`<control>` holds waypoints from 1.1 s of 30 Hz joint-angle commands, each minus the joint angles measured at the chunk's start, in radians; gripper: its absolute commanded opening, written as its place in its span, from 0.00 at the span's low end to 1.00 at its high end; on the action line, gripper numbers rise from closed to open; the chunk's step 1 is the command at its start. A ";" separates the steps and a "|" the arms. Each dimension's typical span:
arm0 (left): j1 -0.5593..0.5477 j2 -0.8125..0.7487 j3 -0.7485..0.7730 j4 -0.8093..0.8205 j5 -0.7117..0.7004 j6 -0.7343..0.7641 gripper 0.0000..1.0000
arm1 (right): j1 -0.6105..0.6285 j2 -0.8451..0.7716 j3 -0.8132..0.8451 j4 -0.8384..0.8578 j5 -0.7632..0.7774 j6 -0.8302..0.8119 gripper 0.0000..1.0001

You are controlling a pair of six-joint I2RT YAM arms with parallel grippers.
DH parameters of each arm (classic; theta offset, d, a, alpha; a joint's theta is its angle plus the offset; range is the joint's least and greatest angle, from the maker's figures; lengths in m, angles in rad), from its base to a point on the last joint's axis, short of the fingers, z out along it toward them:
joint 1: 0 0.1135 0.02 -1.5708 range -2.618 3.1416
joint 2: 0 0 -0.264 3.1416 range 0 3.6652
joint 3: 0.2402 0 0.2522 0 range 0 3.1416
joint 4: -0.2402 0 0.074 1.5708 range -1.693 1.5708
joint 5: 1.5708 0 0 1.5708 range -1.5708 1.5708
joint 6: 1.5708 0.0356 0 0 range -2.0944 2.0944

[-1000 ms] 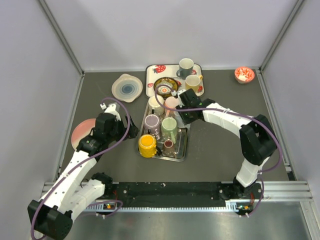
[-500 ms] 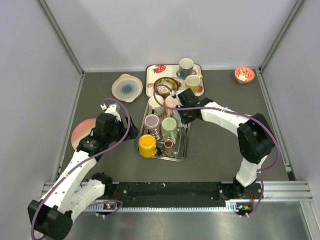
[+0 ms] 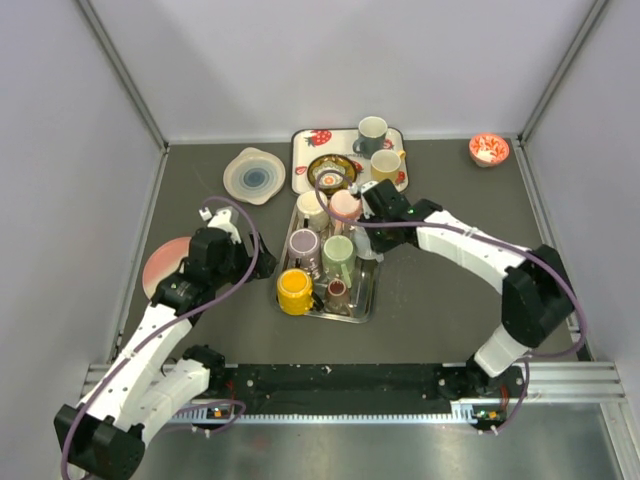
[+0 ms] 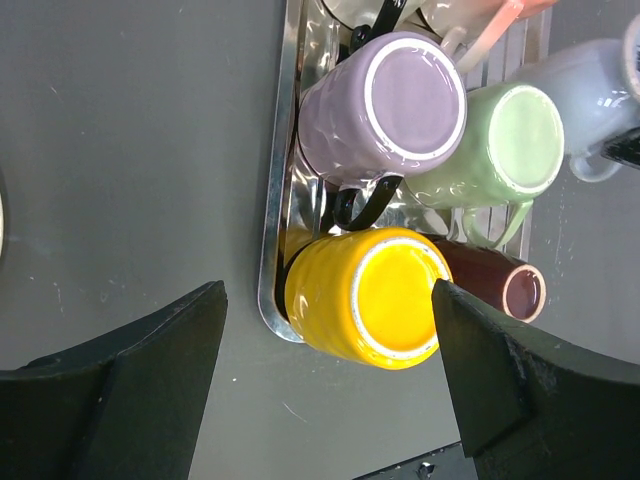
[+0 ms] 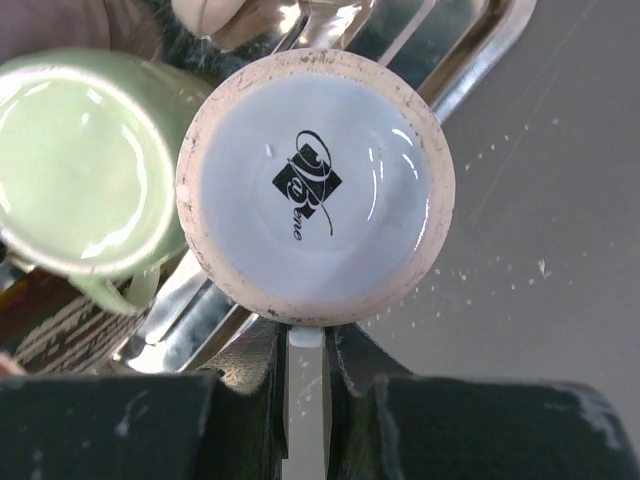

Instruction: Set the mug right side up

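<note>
A pale blue mug (image 5: 315, 185) is held upside down just above the right edge of the metal tray (image 3: 371, 290), its base with a black logo facing the right wrist camera. My right gripper (image 5: 305, 335) is shut on the mug's handle (image 5: 305, 400), which sits between the two fingers. From above, that mug (image 3: 366, 243) shows just in front of the right gripper (image 3: 372, 212). My left gripper (image 4: 330, 380) is open and hangs over the bare table left of the tray, near an upturned yellow mug (image 4: 375, 297), touching nothing.
The tray also holds upside-down lilac (image 4: 395, 105), green (image 4: 500, 145) and brown (image 4: 495, 283) mugs. Behind it stands a strawberry-print tray (image 3: 300, 160) with upright mugs and a bowl. A pale plate (image 3: 254, 175), a pink plate (image 3: 162, 265) and a red bowl (image 3: 489, 150) lie around.
My right gripper has closed onto the pale blue mug's handle, and the right arm's elbow has swung out to the right. The left arm has stayed put.
</note>
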 commanded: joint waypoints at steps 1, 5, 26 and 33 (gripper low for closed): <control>-0.002 -0.032 0.008 0.016 0.003 0.001 0.89 | 0.030 -0.183 -0.001 -0.023 0.014 0.024 0.00; -0.002 -0.033 0.023 0.023 0.009 -0.017 0.88 | 0.030 -0.313 -0.036 -0.024 -0.001 0.078 0.00; -0.216 0.022 -0.095 0.925 0.453 -0.402 0.92 | -0.143 -0.857 -0.570 1.041 -0.518 0.837 0.00; -0.352 0.152 -0.089 1.077 0.382 -0.428 0.91 | -0.147 -0.820 -0.670 1.362 -0.549 1.040 0.00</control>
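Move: The right hand already pinches the upside-down light-blue mug by its handle; the mug's middle is about 4 cm ahead and 2 cm left, level with the hand. The green mug stands roughly 10 cm left and 1 cm ahead, the pink mug about 12 cm ahead and 8 cm left, both slightly lower. From the empty left hand, the light-blue mug is some 23 cm right, 8 cm ahead and 6 cm lower. Right hand lifts the pinched mug 20 cm, drawing back and rolling left-side-up; open left hand swings right and up towards it. ##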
